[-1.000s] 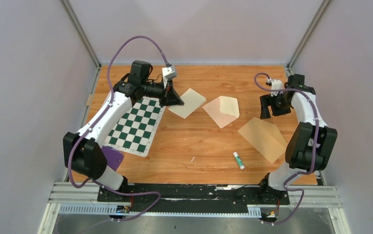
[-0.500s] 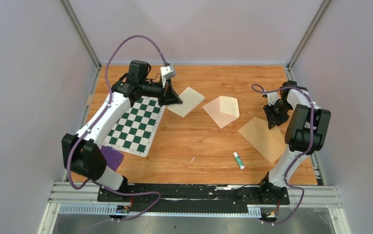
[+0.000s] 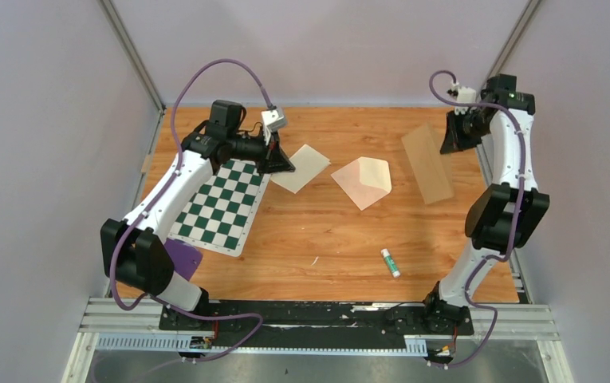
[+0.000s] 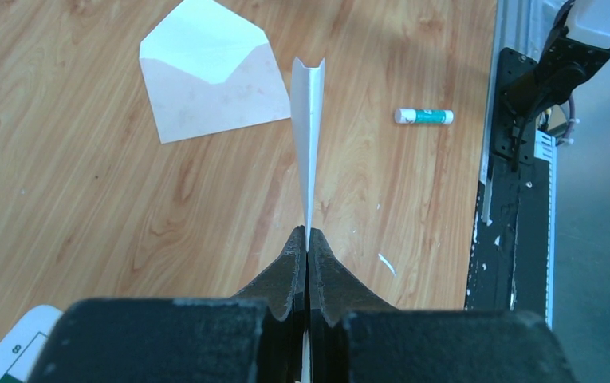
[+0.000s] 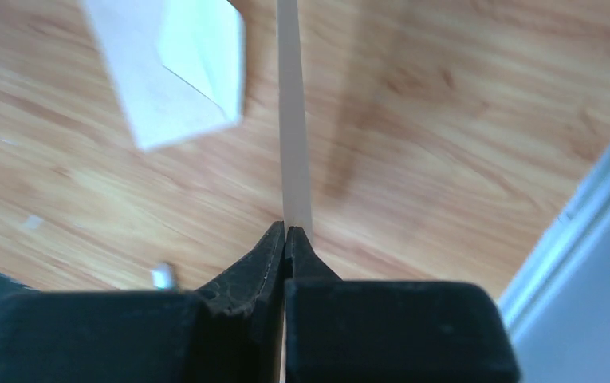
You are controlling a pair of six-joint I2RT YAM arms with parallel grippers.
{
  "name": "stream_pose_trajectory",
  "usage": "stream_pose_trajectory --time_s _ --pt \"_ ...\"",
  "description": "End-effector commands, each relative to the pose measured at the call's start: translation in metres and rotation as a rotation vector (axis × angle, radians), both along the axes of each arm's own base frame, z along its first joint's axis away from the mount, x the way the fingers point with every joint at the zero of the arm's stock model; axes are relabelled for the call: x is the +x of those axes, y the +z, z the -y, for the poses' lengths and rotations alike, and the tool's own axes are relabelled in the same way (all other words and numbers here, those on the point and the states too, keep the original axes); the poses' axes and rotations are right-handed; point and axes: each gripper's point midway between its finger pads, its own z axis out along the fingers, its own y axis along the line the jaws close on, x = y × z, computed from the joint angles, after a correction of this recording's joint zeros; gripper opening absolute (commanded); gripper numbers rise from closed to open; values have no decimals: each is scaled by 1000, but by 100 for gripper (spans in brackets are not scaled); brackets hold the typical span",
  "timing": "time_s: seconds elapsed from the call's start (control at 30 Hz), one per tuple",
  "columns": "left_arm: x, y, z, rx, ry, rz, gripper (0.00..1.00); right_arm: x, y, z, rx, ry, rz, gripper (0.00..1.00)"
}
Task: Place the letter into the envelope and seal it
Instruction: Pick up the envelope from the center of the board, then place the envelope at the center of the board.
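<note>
The letter (image 3: 305, 167) is a cream sheet just left of the table's middle, and my left gripper (image 3: 284, 165) is shut on its left corner. From the left wrist the letter (image 4: 309, 120) shows edge-on, running straight out from the shut left gripper (image 4: 308, 231). The open-flapped envelope (image 3: 363, 182) lies flat in the middle, and the left wrist camera also catches this envelope (image 4: 206, 80). My right gripper (image 3: 449, 144), raised at the back right, is shut on a tan envelope (image 3: 427, 163) that hangs off the table. In its wrist view the right gripper (image 5: 287, 229) pinches that tan envelope (image 5: 292, 120) edge-on.
A green and white chessboard mat (image 3: 222, 206) lies on the left under the left arm. A glue stick (image 3: 390, 262) rests near the front edge, right of centre. A purple piece (image 3: 183, 259) sits by the left arm's base. Walls enclose three sides.
My right gripper closed on the tan envelope and lifted it off the table toward the back right. The left gripper and letter shifted only slightly left.
</note>
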Motion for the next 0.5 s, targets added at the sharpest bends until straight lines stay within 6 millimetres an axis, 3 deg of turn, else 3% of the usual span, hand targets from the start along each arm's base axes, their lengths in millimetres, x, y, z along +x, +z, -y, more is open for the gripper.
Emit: stream_pose_trajectory --time_s 0.0,0.27,0.37,0.47 --pt "7 11 -11 43 55 50 0 -3 80 -87 394 -26 76 0" --pt "32 27 -42 98 230 48 1 -21 100 -235 783 186 -95 0" --pt "39 35 -64 109 319 63 1 -25 82 -271 838 219 -155 0" --pt "44 44 -81 119 410 61 1 -26 45 -292 825 167 -243 0"
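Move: The right hand already holds the kraft envelope off the table; the letter in the left hand lies about 36 cm to its left, some 7 cm nearer the base and roughly 6 cm higher. On the way, the pink envelope lies flat some 22 cm left, 2 cm back and 14 cm below. From the left hand the chessboard is about 19 cm left, 2 cm back and 22 cm below, and the kraft envelope roughly 37 cm right, 6 cm ahead and 10 cm lower. Keeping the kraft envelope pinched, the right hand sweeps fast to the left, about 26 cm, over the pink envelope towards the letter, rising 6 to 8 cm and rolling some 40 degrees so its fingers swing from down towards the left. The left hand keeps its grip on the letter and shifts left and forward, about 7 cm in all, turning slightly counter-clockwise. ##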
